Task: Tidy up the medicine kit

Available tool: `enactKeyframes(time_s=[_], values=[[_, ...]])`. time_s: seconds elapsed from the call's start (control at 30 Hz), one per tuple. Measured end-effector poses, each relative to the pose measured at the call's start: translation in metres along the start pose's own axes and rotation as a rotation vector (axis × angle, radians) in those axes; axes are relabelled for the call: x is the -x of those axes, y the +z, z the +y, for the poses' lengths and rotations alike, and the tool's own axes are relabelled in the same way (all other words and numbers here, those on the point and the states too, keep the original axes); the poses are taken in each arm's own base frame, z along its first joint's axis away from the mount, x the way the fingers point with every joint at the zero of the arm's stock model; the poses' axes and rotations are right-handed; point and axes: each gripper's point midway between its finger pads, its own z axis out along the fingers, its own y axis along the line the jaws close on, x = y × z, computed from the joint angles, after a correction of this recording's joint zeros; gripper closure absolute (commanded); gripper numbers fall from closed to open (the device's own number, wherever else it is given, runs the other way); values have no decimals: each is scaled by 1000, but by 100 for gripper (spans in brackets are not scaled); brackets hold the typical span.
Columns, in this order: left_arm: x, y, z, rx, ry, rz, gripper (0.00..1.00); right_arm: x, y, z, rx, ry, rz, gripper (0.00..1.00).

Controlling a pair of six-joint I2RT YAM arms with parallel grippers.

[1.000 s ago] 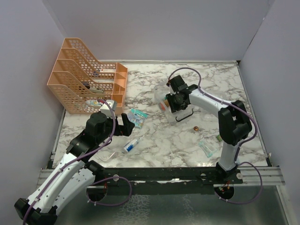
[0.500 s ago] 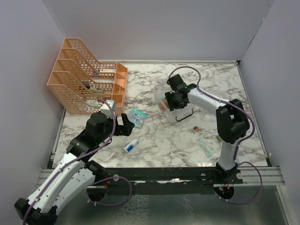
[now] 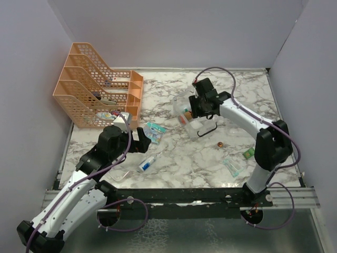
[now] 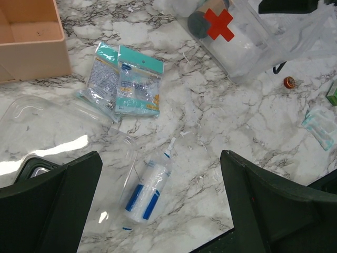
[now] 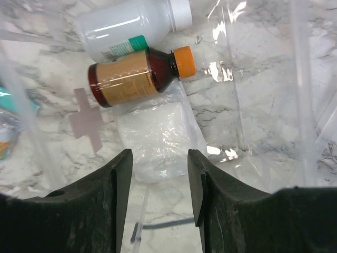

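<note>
The medicine kit (image 3: 185, 125) is a clear box with a red cross (image 4: 218, 23) and a black handle (image 3: 207, 130), at the table's middle back. My right gripper (image 3: 195, 109) hangs over its open inside, jaws open, nothing between them. In the right wrist view the right gripper (image 5: 160, 184) is just short of a white plastic-wrapped packet (image 5: 158, 132), a brown bottle with an orange cap (image 5: 137, 76) and a white bottle (image 5: 131, 23), all lying in the kit. My left gripper (image 4: 160, 211) stands wide open above a blue-and-white tube (image 4: 147, 190).
Two teal-topped packets (image 4: 126, 79) lie past the tube. A clear plastic lid or tray (image 4: 63, 126) lies left of the tube. The orange mesh rack (image 3: 100, 89) stands back left. A small copper item (image 3: 220, 144), a green item (image 3: 247, 153) and a clear packet (image 3: 233, 167) lie front right.
The right arm has swung its elbow out to the right and its gripper has shifted slightly back over the kit. The left arm has not moved.
</note>
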Motion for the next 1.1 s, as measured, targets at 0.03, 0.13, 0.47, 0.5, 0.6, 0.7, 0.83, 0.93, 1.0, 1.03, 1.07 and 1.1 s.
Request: enactKeyframes(time_s=[0.03, 0.13, 0.47, 0.5, 0.6, 0.7, 0.83, 0.93, 1.0, 1.03, 1.07, 1.1], values=[[-1, 1, 0, 1, 0, 3, 1, 5, -8, 0, 5, 9, -22, 53], [-3, 3, 1, 7, 4, 17, 1, 23, -38, 2, 26, 45, -107, 52], [-11, 35, 2, 66, -26, 152, 36, 36, -140, 7, 175, 170, -385, 52], [-10, 40, 2, 77, -40, 165, 38, 32, -141, 8, 188, 176, -380, 52], [-10, 61, 6, 136, -76, 206, 41, 16, -143, 14, 236, 189, -356, 52], [-19, 80, 14, 195, -92, 253, 43, 1, -145, 16, 264, 198, -343, 52], [-31, 103, 25, 257, -89, 307, 60, -14, -157, 16, 295, 210, -357, 52], [-33, 118, 29, 285, -70, 331, 66, -19, -166, 17, 320, 217, -378, 52], [-32, 131, 32, 304, -47, 345, 66, -20, -171, 19, 339, 220, -390, 52], [-31, 136, 34, 315, -38, 349, 64, -21, -172, 19, 345, 221, -392, 52], [-31, 140, 36, 324, -31, 353, 63, -22, -171, 20, 349, 221, -391, 52], [-32, 143, 40, 337, -24, 360, 62, -23, -171, 21, 354, 221, -388, 52]])
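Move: The two teal-topped packets lie about 12 cm ahead of the left hand, 3 cm to its right and 16 cm below. The blue-and-white bottle is almost straight beneath that hand, about 1 cm to its left; the clear kit box stands about 17 cm ahead and 18 cm to its right. From the right hand, low inside the box, the packets are roughly 15 cm left, 4 cm back and 7 cm below. The teal-topped packets are approached by the left hand, which sinks about 11 cm while reaching as far forward and slightly right, tipping its fingers some 20 degrees farther down and narrowing them from wide open to about a third. The empty right hand rises clear of the kit box, then draws back about 11 cm, fingers still half open, rolling nearly 30 degrees left side up. ##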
